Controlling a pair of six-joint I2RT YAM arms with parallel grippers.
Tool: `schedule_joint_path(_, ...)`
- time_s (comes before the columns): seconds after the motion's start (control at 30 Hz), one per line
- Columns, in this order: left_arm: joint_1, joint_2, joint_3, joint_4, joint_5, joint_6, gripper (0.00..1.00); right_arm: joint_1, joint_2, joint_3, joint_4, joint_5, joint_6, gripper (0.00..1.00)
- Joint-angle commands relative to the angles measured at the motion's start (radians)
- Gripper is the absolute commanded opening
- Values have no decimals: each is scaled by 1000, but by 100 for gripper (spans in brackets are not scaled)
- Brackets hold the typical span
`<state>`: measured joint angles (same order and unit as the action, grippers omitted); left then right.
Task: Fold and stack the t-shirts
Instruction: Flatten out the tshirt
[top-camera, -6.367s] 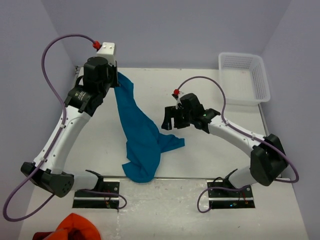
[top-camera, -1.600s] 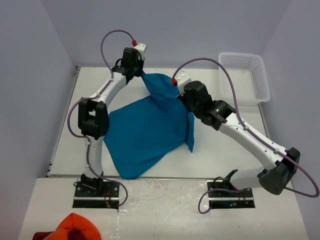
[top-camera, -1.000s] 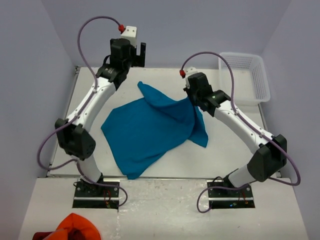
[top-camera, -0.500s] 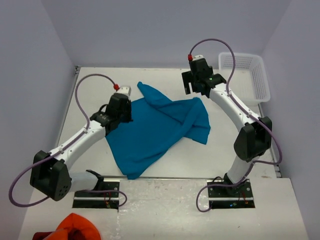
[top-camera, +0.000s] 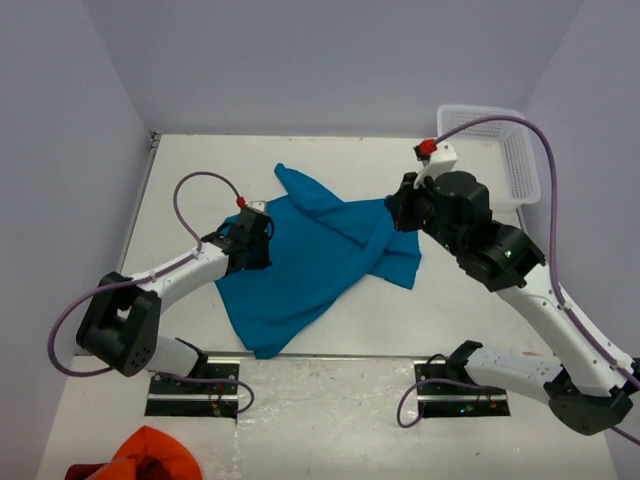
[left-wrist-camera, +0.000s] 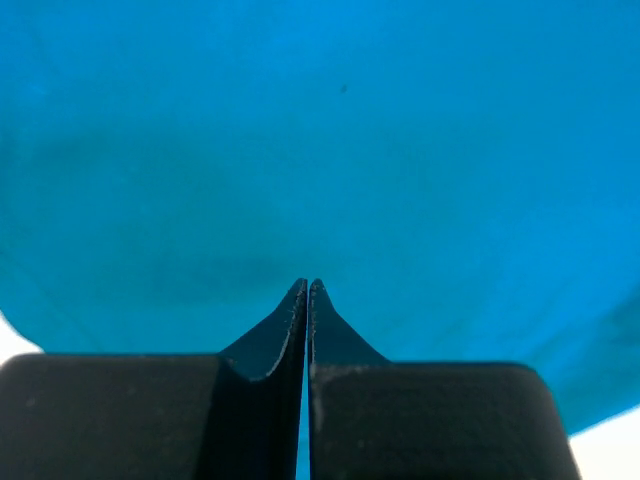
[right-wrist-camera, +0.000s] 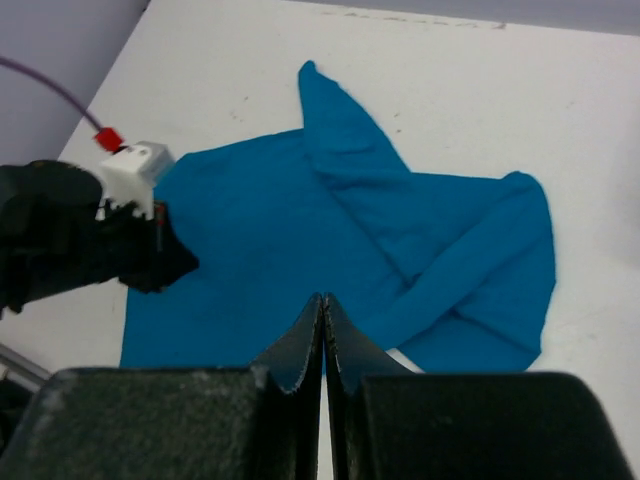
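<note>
A teal-blue t-shirt (top-camera: 310, 255) lies loosely spread on the white table (top-camera: 200, 180). One pointed part reaches toward the back, and its right side is doubled over itself. My left gripper (top-camera: 262, 245) is low over the shirt's left part. In the left wrist view its jaws (left-wrist-camera: 305, 285) are shut, smooth teal cloth (left-wrist-camera: 320, 140) fills the view behind them, and no fold shows between the tips. My right gripper (top-camera: 395, 212) hangs high over the shirt's right edge. It is shut and empty (right-wrist-camera: 322, 297), looking down on the shirt (right-wrist-camera: 300, 230) and the left gripper (right-wrist-camera: 180, 265).
A white slatted basket (top-camera: 510, 150) stands at the back right corner. A bunched orange-red cloth (top-camera: 150, 455) lies at the front left, nearer than the arm bases. Lilac walls close in the table on three sides.
Both grippers let go of the shirt, which settled flat. In the last half second the right arm pulled back from the far side and rose, and the left gripper edged nearer along the shirt's left part.
</note>
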<state>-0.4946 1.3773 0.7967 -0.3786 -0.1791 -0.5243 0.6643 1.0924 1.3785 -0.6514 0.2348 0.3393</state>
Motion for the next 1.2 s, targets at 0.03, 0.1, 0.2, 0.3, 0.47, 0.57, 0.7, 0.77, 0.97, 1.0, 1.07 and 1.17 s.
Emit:
schedule_joint_path(0.03, -4, 106, 50, 26, 24, -86, 0, 99, -28, -94, -43, -8, 104, 0)
schedule_joint_path(0.1, -4, 150, 56, 33, 23, -103, 0, 133, -54, -119, -48, -9, 131, 0)
schedule_joint_path(0.2, -4, 206, 68, 35, 6, -120, 0, 164, -80, -163, -74, 6, 158, 0)
schedule_joint_path(0.3, -2, 256, 93, 30, 1, -132, 0, 182, -95, -217, -88, 31, 176, 0)
schedule_joint_path(0.47, 24, 356, 179, 12, -8, -134, 0, 184, -126, -283, -103, 79, 191, 0)
schedule_joint_path(0.57, 72, 408, 229, 6, -3, -125, 0, 184, -106, -289, -140, 139, 207, 0)
schedule_joint_path(0.7, 129, 459, 311, -20, -20, -97, 0, 182, -57, -302, -174, 178, 230, 0)
schedule_joint_path(0.77, 157, 482, 364, -52, -37, -86, 0, 182, -22, -305, -180, 193, 244, 0)
schedule_joint_path(0.97, 229, 477, 447, -95, -77, -49, 0, 158, 58, -302, -171, 190, 257, 0)
schedule_joint_path(1.0, 234, 474, 466, -94, -79, -31, 0, 152, 64, -303, -166, 187, 256, 0)
schedule_joint_path(1.07, 238, 473, 493, -112, -89, -13, 0, 114, 84, -309, -154, 156, 257, 12)
schedule_joint_path(1.17, 237, 459, 553, -138, -88, 27, 0, 63, 101, -349, -111, 84, 254, 43)
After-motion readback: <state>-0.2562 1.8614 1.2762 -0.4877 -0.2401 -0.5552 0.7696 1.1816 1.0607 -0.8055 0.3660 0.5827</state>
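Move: The blue t-shirt's middle part lies right under my left hand, about 6 cm below. Its far sleeve tip is roughly 28 cm ahead and 5 cm right, its near corner some 22 cm back and 1 cm right. From my high right hand, the shirt's near-right corner is about 2 cm back, 11 cm right and 34 cm down; the white basket stands some 32 cm ahead and 33 cm right. With closed fingers I lower my left hand about 5 cm onto the shirt and drag the cloth forward some 13 cm, curving left and turning counter-clockwise, then lift off slightly. Meanwhile my right hand drops about 18 cm and draws slightly back towards the near-right corner, tipping its fingers down and starting to open them. ##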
